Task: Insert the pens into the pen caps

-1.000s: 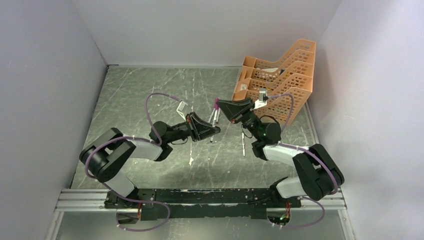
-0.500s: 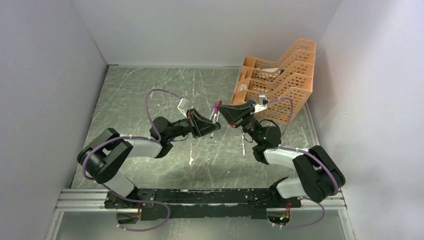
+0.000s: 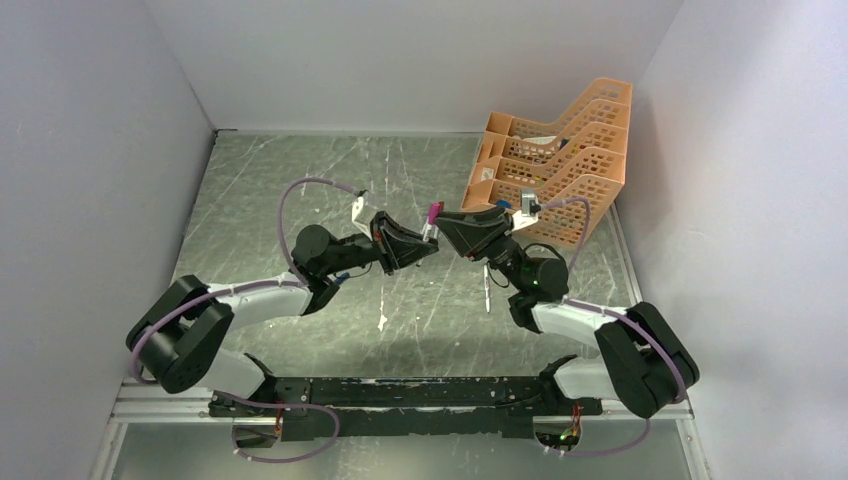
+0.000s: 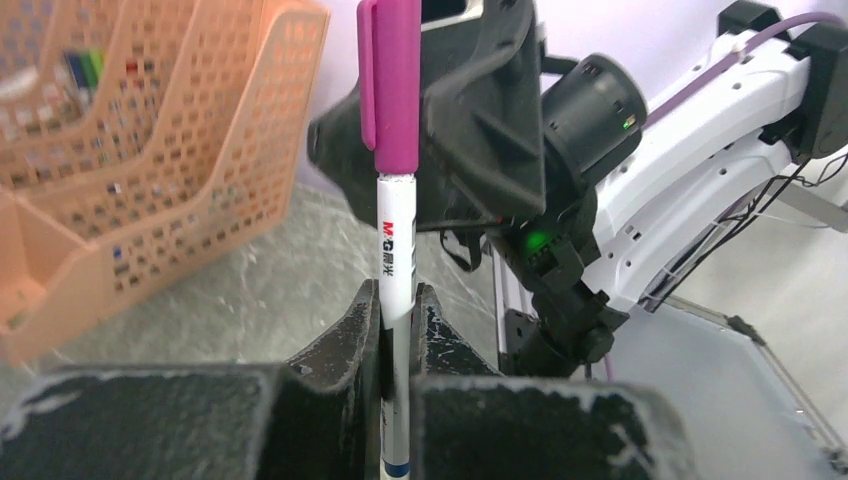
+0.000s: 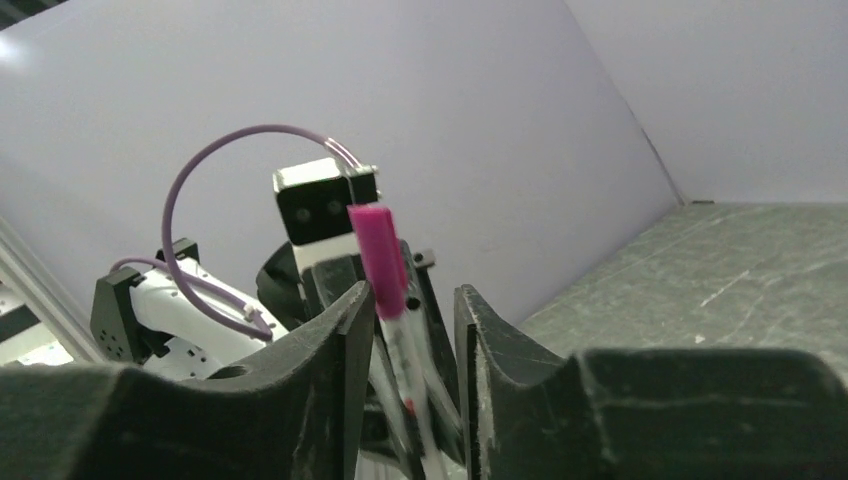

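Observation:
My left gripper (image 4: 398, 302) is shut on a white pen (image 4: 396, 250) and holds it upright. A magenta pen cap (image 4: 394, 85) sits on the pen's top end. In the top view the capped pen (image 3: 431, 214) stands between the two grippers above the table's middle. My right gripper (image 5: 412, 300) faces it with its jaws apart. The magenta cap (image 5: 377, 255) shows in the gap near one finger, with free space on the other side. A second pen (image 3: 487, 287) lies on the table under the right arm. A blue cap lies on the table by the left arm.
An orange mesh tray (image 3: 560, 150) with stacked compartments stands at the back right, close behind the right gripper. The scratched grey table (image 3: 300, 170) is walled on the left, back and right. Purple cables loop over both wrists.
The right gripper's jaws have opened off the magenta cap, which stays on the pen. The left arm has shifted the pen slightly up and back; the right wrist moved slightly to the front.

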Controlling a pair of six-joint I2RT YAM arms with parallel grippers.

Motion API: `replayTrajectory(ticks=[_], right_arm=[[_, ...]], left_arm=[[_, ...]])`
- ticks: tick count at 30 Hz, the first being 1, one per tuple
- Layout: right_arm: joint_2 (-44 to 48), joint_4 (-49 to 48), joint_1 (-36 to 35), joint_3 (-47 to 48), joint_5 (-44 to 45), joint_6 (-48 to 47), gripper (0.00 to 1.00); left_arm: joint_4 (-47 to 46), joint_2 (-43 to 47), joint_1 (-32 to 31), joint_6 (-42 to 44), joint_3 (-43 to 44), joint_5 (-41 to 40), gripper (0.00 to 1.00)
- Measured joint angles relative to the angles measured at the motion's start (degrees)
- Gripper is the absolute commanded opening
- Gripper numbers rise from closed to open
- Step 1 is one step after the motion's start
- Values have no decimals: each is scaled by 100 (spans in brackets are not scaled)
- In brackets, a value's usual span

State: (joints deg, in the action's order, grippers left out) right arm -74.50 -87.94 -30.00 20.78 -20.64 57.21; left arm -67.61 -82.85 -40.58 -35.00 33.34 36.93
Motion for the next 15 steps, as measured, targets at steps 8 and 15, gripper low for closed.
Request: replayTrajectory(ticks=[8, 15], right_arm=[[372, 28, -2, 2, -153, -164, 51], [960, 699, -2, 118, -205, -638, 58]], left_arm=[[50, 269, 0, 492, 188, 98, 7], [767, 352, 0, 1176, 195, 133, 7]])
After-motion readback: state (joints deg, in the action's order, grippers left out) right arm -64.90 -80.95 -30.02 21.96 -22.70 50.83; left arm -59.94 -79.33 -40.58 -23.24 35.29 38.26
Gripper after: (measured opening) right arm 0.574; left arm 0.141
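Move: Just off the right hand's loosened fingers, the magenta cap sits some 3 cm to its left, about level fore and aft and 1 cm higher. The loose pen on the table lies roughly 5 cm ahead, 9 cm right and 31 cm below that hand. The left hand holds the capped pen's body; the cap is about 6 cm above its grip, 2 cm ahead and 1 cm right. The finished red-capped pen lies roughly 24 cm ahead of the left hand, 3 cm right, 26 cm down. Opening wider to just past half, the right hand backs off from the already released magenta cap, rising about 3 cm and drawing back 2 cm, slightly right, its fingers tipping up. The left hand keeps its pinch on the pen body, rises nearly 3 cm, then sinks most of the way back, rolling some 10 degrees so the pen's capped end tips back towards the base. ##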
